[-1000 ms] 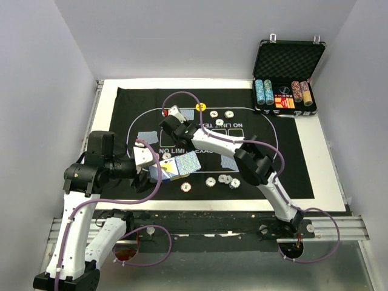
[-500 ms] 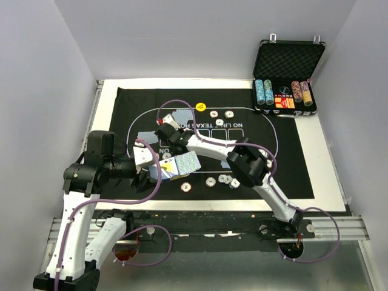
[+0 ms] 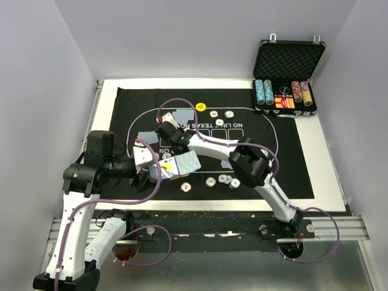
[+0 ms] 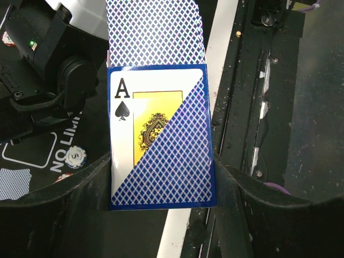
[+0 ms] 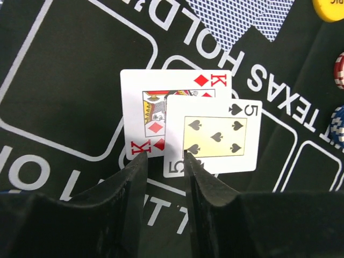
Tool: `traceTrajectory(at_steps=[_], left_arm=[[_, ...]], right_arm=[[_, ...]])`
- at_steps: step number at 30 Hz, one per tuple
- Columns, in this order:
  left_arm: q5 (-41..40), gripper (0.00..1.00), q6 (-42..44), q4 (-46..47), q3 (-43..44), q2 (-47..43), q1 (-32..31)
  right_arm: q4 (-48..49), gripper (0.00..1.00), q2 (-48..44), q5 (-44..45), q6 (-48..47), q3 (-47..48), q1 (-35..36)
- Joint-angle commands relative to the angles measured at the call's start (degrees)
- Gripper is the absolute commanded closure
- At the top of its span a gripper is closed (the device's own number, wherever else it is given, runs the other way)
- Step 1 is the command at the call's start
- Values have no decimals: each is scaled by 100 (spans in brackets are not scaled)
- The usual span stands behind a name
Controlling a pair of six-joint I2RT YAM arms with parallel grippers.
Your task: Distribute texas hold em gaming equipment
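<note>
My left gripper is shut on a blue-backed deck of playing cards with an ace of spades front; it hangs over the mat's near left part. My right gripper stands open low over the mat, nothing between its fingers. Just past its fingertips lie a face-up king of diamonds and a five of spades overlapping it. In the top view the right gripper is at the left of the printed oval. Poker chips lie near the front, others near the back beside a yellow button.
Face-down cards lie on the black felt mat at the back, left and right. An open case with chip stacks stands at the back right. The right arm's links stretch across the mat's middle.
The right gripper moved left and toward the near side, then opened; the five of spades now lies free on the mat. The left arm with the deck has not moved.
</note>
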Motion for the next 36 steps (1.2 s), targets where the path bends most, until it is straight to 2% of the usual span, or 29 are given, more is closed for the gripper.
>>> traceTrajectory(at_steps=[1, 9, 11, 15, 18, 26, 36], left_arm=[[144, 80, 75, 88, 182, -35, 25], [143, 80, 83, 87, 173, -44, 25], [170, 80, 84, 79, 164, -61, 16], [187, 80, 83, 88, 164, -44, 16], [188, 80, 83, 79, 164, -43, 25], [223, 80, 57, 149, 103, -35, 16], [214, 80, 48, 193, 76, -26, 25]], right_arm=[[-94, 55, -141, -923, 282, -361, 66], [-32, 36, -730, -1178, 458, -695, 31], [-93, 26, -967, -1231, 633, -643, -100], [-410, 13, -1538, -2002, 1142, -441, -557], [-419, 8, -2135, -2714, 1503, -589, -935], [-209, 0, -3867, -4349, 2259, -1503, -1682], [353, 0, -5493, -6318, 3015, -2987, -1736]])
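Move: The fanned cards sticking out of the left hand's box, next in line, lie about 18 cm back from the right hand and some 19 cm above it, with no sideways offset. The five of spades lies 4 cm ahead and 2 cm to the right, the king 4 cm ahead and 1 cm left, both just below. The yellow button is about 17 cm ahead, 6 cm right. From the left hand the fan is 9 cm right, 2 cm ahead, slightly lower. The five of spades is left on the king as the right fingers, already parting, open fully and draw back low over the felt by about 3 cm. The hand then climbs some 27 cm, swinging right and finally back towards the fanned cards, while it rolls its left side up nearly 60 degrees. The left hand stays still, keeping its grip on the box. ##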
